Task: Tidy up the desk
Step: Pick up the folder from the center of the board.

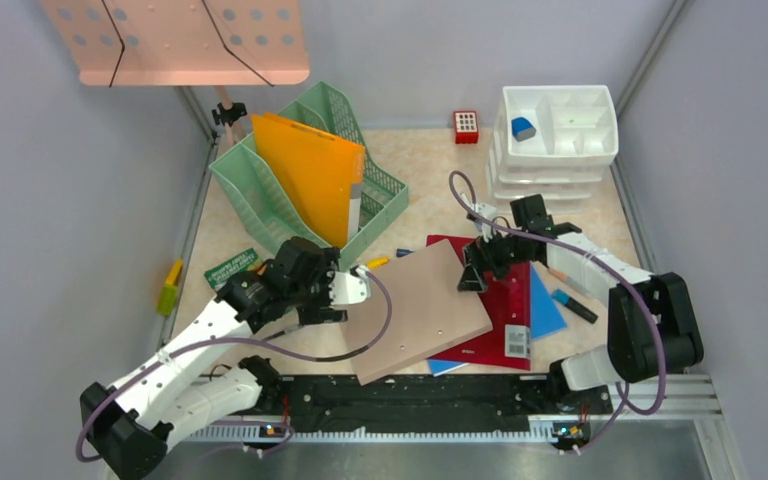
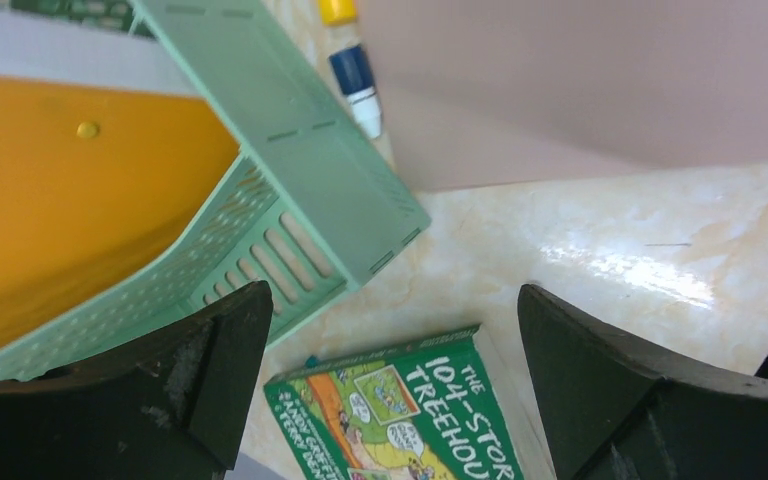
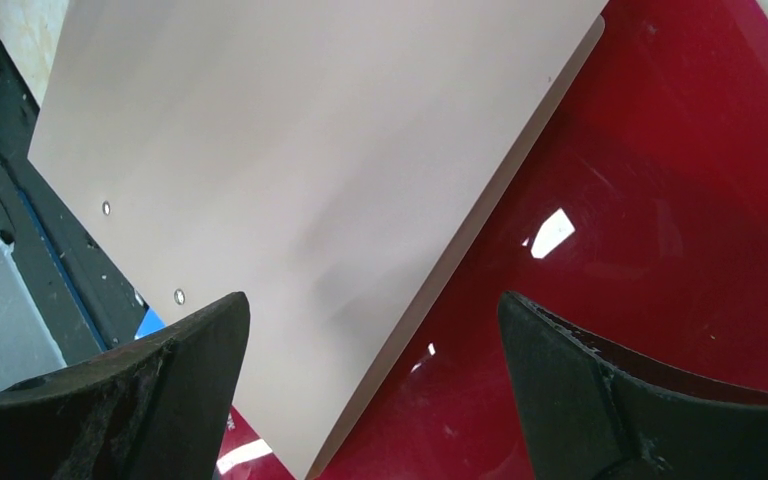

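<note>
The desk (image 1: 430, 180) is a beige marbled top. At its middle a pale pink board (image 1: 420, 310) lies tilted over a red book (image 1: 508, 300). My right gripper (image 1: 478, 268) hovers open over the board's right edge; in the right wrist view that gripper (image 3: 375, 300) straddles the line where the board (image 3: 290, 150) meets the red book (image 3: 680, 200). My left gripper (image 1: 300, 290) is open at the board's left. Seen from the left wrist, the same gripper (image 2: 395, 300) hangs above a green paperback (image 2: 400, 410), holding nothing.
A green file rack (image 1: 260, 190) holds an orange folder (image 1: 310, 175) at the back left. White stacked trays (image 1: 557, 130) and a small red block (image 1: 466, 127) stand at the back right. A yellow-capped marker (image 2: 355, 80) lies by the rack, and a blue marker (image 1: 574, 306) beside the red book.
</note>
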Controlling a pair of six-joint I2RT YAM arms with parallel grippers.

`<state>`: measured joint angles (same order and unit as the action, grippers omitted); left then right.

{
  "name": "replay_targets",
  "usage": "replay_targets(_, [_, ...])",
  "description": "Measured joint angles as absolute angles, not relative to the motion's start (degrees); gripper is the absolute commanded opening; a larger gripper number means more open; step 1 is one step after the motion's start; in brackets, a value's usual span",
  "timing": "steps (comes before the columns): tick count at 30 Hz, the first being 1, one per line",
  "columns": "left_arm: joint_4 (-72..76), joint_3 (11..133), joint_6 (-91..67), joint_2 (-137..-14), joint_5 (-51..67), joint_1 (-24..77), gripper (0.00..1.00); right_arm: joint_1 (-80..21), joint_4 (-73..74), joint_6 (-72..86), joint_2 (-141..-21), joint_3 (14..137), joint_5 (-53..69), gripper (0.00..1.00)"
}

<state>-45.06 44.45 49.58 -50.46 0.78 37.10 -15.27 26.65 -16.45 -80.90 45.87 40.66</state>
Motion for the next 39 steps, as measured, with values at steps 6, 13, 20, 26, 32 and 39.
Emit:
replay_targets(6, [-43.27, 42.48, 51.64, -53.04, 4.14, 42.02, 0.98, -15.27, 28.29, -16.4, -84.16, 47.94, 42.26, 0.93])
replay_targets(13, [-41.74, 35.88, 55.13, -56.97, 4.89, 47.05, 0.97, -15.27, 30.96, -16.75, -86.02, 49.69, 43.77, 0.92])
replay_targets(20, [-33.91, 28.4, 55.27, -58.04, 3.97, 49.98, 0.97, -15.27, 31.97, -16.93, -88.44, 49.67, 45.54, 0.86])
replay_targets(26, [-24.14, 25.08, 54.7, -56.75, 2.87, 51.18, 0.97, -15.27, 34.3, -17.72, -89.19, 49.95, 48.23, 0.77])
replay_targets(32, [-20.49, 24.32, 53.67, -57.6, 1.65, 52.03, 0.97, -14.81, 37.17, -20.03, -90.59, 51.92, 49.23, 0.6])
replay_targets(39, [-20.73, 25.93, 51.94, -60.53, -0.43, 53.43, 0.97, -13.58, 40.42, -24.01, -91.83, 54.72, 48.86, 0.26])
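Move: The beige folder's middle lies about 20 cm right of the left hand, 3 cm back and some 12 cm below; its left edge is much nearer. From the right hand the folder's middle is roughly 16 cm left, 8 cm back and 4 cm lower, its right edge almost under the fingers, with the red folder's middle 6 cm back and 1 cm right. Off the left hand, the yellow glue bottle is 9 cm ahead, 13 cm right; the green basket's middle 27 cm ahead, 3 cm left. The beige folder is closed in on from both sides: the wide-open left hand sinks about 11 cm, drawing back, then shifts right to the folder's left edge, turning some 20 degrees clockwise. At the right edge the other hand tilts its fingertips back towards the base, eases back 2 cm, then comes 1 cm forward as its fingers close to under half open, one over the top, one beyond the edge. ##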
